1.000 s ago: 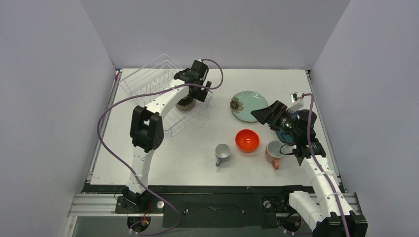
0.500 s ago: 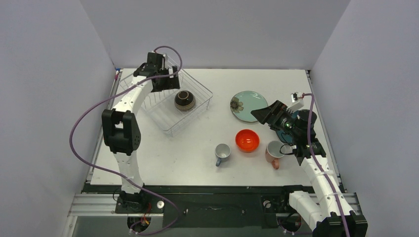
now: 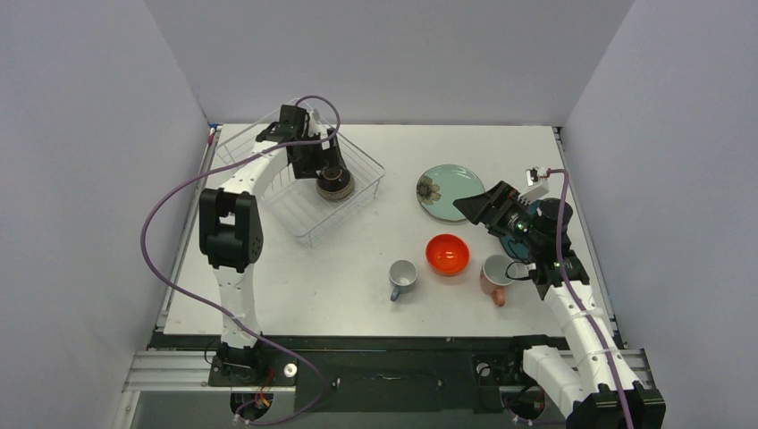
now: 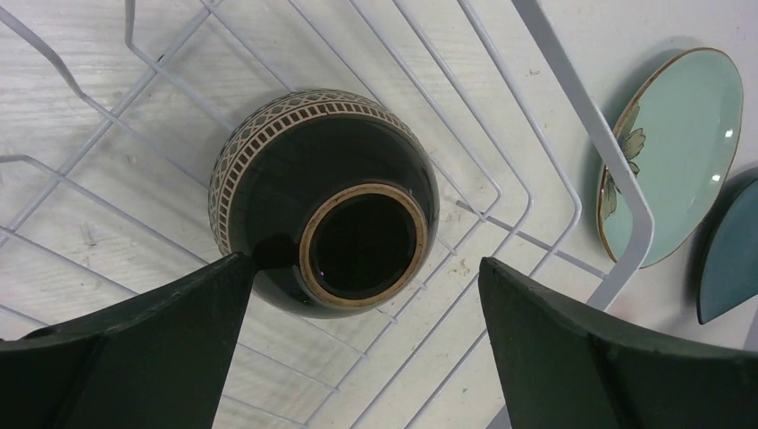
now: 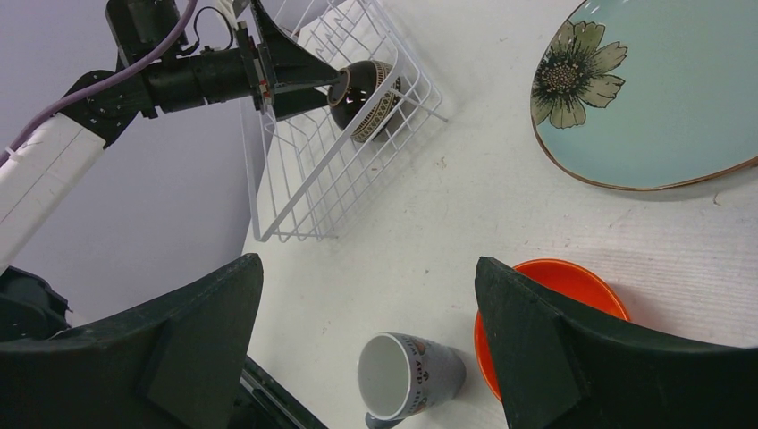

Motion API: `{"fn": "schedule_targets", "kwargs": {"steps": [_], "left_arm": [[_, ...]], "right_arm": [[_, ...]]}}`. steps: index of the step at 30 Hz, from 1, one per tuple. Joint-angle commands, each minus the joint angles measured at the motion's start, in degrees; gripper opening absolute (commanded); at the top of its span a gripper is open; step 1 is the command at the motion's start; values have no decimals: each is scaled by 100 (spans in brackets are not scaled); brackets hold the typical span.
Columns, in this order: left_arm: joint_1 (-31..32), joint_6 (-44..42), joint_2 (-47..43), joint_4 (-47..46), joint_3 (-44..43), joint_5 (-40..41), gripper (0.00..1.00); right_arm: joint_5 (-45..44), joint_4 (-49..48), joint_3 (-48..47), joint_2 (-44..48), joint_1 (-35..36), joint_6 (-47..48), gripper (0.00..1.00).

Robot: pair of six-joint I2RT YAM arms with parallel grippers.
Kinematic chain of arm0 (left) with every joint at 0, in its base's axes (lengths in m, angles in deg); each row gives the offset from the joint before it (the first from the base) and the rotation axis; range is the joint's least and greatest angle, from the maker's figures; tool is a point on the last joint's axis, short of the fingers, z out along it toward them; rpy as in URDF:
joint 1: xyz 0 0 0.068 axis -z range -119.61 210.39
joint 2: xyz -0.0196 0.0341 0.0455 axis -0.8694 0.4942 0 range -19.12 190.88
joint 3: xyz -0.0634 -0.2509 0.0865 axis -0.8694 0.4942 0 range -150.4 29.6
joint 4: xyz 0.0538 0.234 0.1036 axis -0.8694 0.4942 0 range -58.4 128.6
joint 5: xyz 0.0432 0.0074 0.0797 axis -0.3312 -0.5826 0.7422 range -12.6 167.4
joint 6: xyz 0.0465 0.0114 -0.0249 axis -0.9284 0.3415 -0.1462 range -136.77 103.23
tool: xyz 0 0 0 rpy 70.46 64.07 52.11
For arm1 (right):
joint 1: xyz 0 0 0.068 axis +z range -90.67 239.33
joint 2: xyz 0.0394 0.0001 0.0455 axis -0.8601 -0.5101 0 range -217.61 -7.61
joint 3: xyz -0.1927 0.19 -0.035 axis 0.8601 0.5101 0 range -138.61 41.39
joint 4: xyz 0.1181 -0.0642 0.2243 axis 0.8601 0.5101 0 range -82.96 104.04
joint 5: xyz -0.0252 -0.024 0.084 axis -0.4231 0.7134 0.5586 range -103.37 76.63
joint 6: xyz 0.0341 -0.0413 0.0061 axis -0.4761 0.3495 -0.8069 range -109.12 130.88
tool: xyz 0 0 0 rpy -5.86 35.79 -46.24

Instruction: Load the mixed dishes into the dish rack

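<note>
The brown bowl (image 3: 335,184) lies upside down in the white wire dish rack (image 3: 288,202), foot ring up (image 4: 362,243). My left gripper (image 4: 362,266) hangs open just above it, and one fingertip (image 4: 228,273) overlaps the bowl's edge in the left wrist view. The pale-teal flower plate (image 3: 450,191), orange-red bowl (image 3: 447,254), grey-blue mug (image 3: 402,278) and pink mug (image 3: 494,275) sit on the table. My right gripper (image 5: 368,264) is open and empty, raised above the grey-blue mug (image 5: 413,375) and orange-red bowl (image 5: 572,281). The right arm partly hides the dark-teal plate (image 3: 550,214).
The rack (image 5: 340,170) stands skewed at the back left, its corner near the flower plate (image 4: 679,152). The dark-teal plate's edge (image 4: 728,259) shows beside that plate. Grey walls close in the table on three sides. The left arm's purple cable loops over the table's left edge.
The left arm swung back to the rack's far-left corner, then returned above the bowl. The bowl stayed in the rack. The right arm has not moved.
</note>
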Motion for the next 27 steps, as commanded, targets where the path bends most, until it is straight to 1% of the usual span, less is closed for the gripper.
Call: {"fn": "schedule_targets", "kwargs": {"steps": [1,6,7,13,17,20,22,26,27], "left_arm": [[35,194,18,-374,73,-445,97],[63,501,-265,-944,541,-979,97],[58,532,-352,-959,639,-974,97],[-4,456,-868,-797,922,-632,96],[-50,232,-1206,-252,733,-194,96],[-52,92,-1524,90,657,207,96],[-44,-32,-1786,221,696,240,96],[45,-115,-2337,140,1056,-532,96],[188,-138,-2520,87,1120,-728,96]], "right_arm": [[-60,-351,40,82,80,-16,84],[-105,-376,54,52,148,-28,84],[-113,-371,57,42,161,-22,84],[-232,-205,40,58,269,103,84],[-520,207,-34,61,430,386,84],[-1019,692,-167,55,684,706,83],[-1498,1017,-267,34,975,848,82],[-2414,1381,-317,16,1746,935,80],[-2786,1455,-340,-4,1871,968,80]]}}
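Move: The left hand is open just above the brown bowl, which lies bottom-up in the dish rack about 5 cm to its right, 1 cm ahead and 5 cm below; the rack's middle is some 4 cm ahead and 2 cm left. For the right hand, the grey mug lies roughly 16 cm left, 4 cm back and 20 cm below, the red bowl 5 cm left and 3 cm ahead, and the green plate 22 cm ahead and 6 cm left, both well below. Dipping about 2 cm while easing right, then back, the open left hand nudges the bowl rightward with a finger, then comes away, rising some 11 cm as it draws slightly back and left. The right hand first almost waits, then sinks about 5 cm, shifting left and back towards the grey mug, its left side rolling down some 10 degrees, fingers still wide. ##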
